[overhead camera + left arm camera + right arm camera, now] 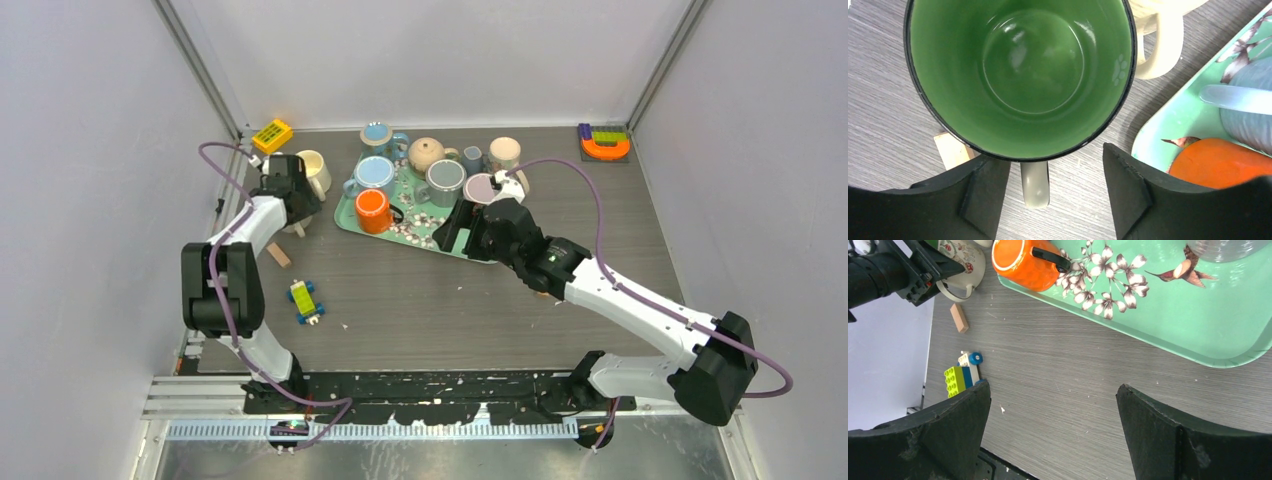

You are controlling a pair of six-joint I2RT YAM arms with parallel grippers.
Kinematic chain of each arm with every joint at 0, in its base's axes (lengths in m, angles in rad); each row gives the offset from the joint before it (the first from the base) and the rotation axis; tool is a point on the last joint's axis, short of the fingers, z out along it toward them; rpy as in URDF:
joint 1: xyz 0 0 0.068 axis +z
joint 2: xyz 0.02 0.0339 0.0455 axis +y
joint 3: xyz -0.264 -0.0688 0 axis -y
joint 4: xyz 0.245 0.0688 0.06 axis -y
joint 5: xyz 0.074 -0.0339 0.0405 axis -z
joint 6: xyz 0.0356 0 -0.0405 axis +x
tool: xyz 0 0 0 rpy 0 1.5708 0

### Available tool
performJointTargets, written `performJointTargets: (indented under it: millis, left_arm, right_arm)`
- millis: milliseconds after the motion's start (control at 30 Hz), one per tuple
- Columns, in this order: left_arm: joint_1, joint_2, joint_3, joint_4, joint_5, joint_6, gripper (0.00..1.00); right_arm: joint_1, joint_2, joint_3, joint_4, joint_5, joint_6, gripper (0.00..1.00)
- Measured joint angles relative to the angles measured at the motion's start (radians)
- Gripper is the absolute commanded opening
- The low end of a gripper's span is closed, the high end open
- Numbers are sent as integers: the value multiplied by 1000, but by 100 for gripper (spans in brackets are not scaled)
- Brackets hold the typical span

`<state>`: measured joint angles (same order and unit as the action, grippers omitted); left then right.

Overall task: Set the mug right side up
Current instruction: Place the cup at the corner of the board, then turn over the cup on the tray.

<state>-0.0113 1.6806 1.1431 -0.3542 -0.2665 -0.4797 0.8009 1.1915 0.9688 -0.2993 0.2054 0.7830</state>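
A mug [1023, 75] with a green inside and a black rim stands upright on the table, mouth up, filling the left wrist view. Its grey handle [1035, 185] points back between the fingers of my left gripper [1053, 165]. The jaws are open, with a gap on each side of the handle. From above, the left gripper [285, 185] covers this mug at the back left. My right gripper [1053, 395] is open with nothing between its fingers. It hovers over bare table at the near edge of the tray [1198, 325], and the top view shows this gripper [455, 228] mid-table.
A cream mug [313, 172] stands right beside the green one. The teal tray [345, 220] holds an orange mug [372, 210] and several other cups. A wooden block [279, 255] and a toy car [305, 300] lie left of centre. A yellow brick [271, 134] sits at the back left.
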Motion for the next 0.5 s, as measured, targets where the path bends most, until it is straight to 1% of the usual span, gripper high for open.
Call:
performJointTargets:
  millis: [200, 333, 400, 500]
  left_arm:
    - [0, -66, 8, -69, 27, -35, 87]
    - [0, -186, -10, -100, 63, -47, 97]
    - [-10, -254, -23, -113, 87, -52, 99]
    - [-36, -349, -49, -137, 121, -59, 100]
  right_arm:
    - [-10, 20, 6, -1, -3, -51, 100]
    - [-22, 80, 23, 9, -55, -82, 100]
    - [-29, 116, 33, 19, -82, -96, 100]
    - [-39, 188, 74, 28, -127, -122, 100]
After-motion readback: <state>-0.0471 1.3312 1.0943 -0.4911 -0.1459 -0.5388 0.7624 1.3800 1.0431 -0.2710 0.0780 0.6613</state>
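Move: The green-lined mug stands upright, its handle between the left hand's already parted fingers and its middle about 6 cm ahead, 2 cm left and level with them. The cream mug is some 14 cm ahead and 2 cm right of that hand, the wooden block 4 cm back, 5 cm left and 6 cm below. From the right hand, the orange mug lies about 17 cm ahead, 18 cm left and 15 cm below; the gray mug 21 cm ahead, 2 cm left, at the same depth. The left hand backs off the upright green-lined mug, rising about 9 cm while drawing back and to the right by some 4 cm each way, the fingers spreading from two-thirds to fully open around the handle and tipping up roughly 10 degrees. Meanwhile the empty right hand, still wide open, sinks about 3.5 cm and eases left and a little forward towards the orange mug, swinging slightly counter-clockwise and touching nothing. ##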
